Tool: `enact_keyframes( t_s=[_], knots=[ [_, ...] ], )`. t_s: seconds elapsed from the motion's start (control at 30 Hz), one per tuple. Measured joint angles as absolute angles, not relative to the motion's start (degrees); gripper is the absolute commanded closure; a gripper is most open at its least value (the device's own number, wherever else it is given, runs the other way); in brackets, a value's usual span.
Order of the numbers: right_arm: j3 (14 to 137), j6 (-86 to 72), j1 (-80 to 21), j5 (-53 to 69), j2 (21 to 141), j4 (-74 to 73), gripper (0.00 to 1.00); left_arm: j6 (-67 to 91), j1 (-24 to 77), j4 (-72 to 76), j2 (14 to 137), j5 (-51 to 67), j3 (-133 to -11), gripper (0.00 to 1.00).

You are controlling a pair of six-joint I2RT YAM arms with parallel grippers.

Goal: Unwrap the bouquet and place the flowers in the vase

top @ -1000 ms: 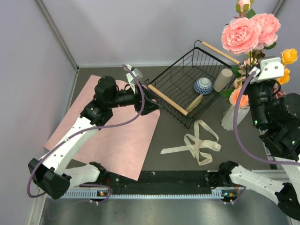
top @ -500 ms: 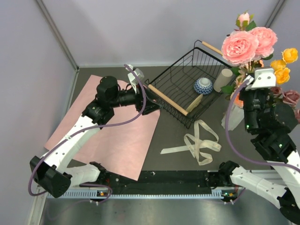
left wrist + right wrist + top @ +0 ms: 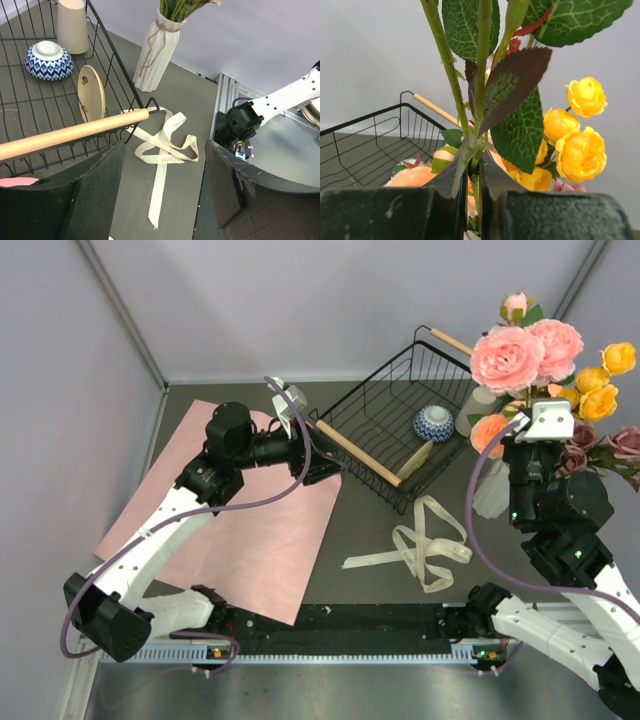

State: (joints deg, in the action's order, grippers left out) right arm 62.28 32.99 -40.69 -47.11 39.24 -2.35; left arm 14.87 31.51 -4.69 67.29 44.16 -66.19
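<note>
My right gripper [image 3: 476, 165] is shut on a bunch of green stems of the flowers [image 3: 479, 75]. From above, their pink blooms [image 3: 515, 355] rise over that gripper [image 3: 532, 440] at the far right. The white ribbed vase [image 3: 492, 495] stands just below and left of them, partly behind the right arm. In the left wrist view the vase [image 3: 159, 50] has green stems in its mouth. The bouquet's lilac-pink paper [image 3: 250, 540] lies flat at the left. My left gripper [image 3: 325, 465] hangs open over the paper's far right corner, its jaws [image 3: 162, 150] empty.
A cream ribbon [image 3: 425, 540] lies loose in the middle of the table. The black wire basket [image 3: 380, 405] with wooden handles holds a blue-and-white bowl [image 3: 433, 423], a cream cup [image 3: 72, 25] and a wooden disc [image 3: 92, 92]. Grey walls close in at the back and sides.
My right arm has swung left and lower with the flowers, bringing the blooms over the vase. The left arm has stayed still.
</note>
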Motion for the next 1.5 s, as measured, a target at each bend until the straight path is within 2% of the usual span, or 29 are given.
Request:
enact_keyframes(
  t_s=[0.43,1.5],
  knots=[
    [53.3,29.8,-38.2,-51.1,34.4,5.0,1.00,15.0,31.5,-4.2,67.3,44.4,-66.2,0.29],
    [44.1,22.2,-28.3,-49.6,33.5,6.9,1.00,15.4,31.5,-3.4,67.3,45.4,-66.0,0.29]
  ],
)
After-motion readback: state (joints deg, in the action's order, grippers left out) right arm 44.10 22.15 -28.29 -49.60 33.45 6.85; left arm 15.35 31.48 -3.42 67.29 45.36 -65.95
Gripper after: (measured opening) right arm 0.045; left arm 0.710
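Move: The vase, already holding flowers, stands about 10 cm ahead of the right hand and 5 cm to its right, its middle some 34 cm lower. The ribbon lies about 10 cm left of this hand, level with it fore and aft; the cup in the basket is some 25 cm ahead and 3 cm right, both roughly 40 cm below. From the left hand the vase is about 12 cm ahead, 41 cm to the right and 25 cm below. The pink roses, their stem still pinched in the shut right gripper, are brought down towards the vase: the right hand sinks about 8 cm and shifts nearly 5 cm to its right, staying short of the vase behind its flowers. On the way the wrist swings some 10 degrees clockwise and rolls about as much, left side rising. ##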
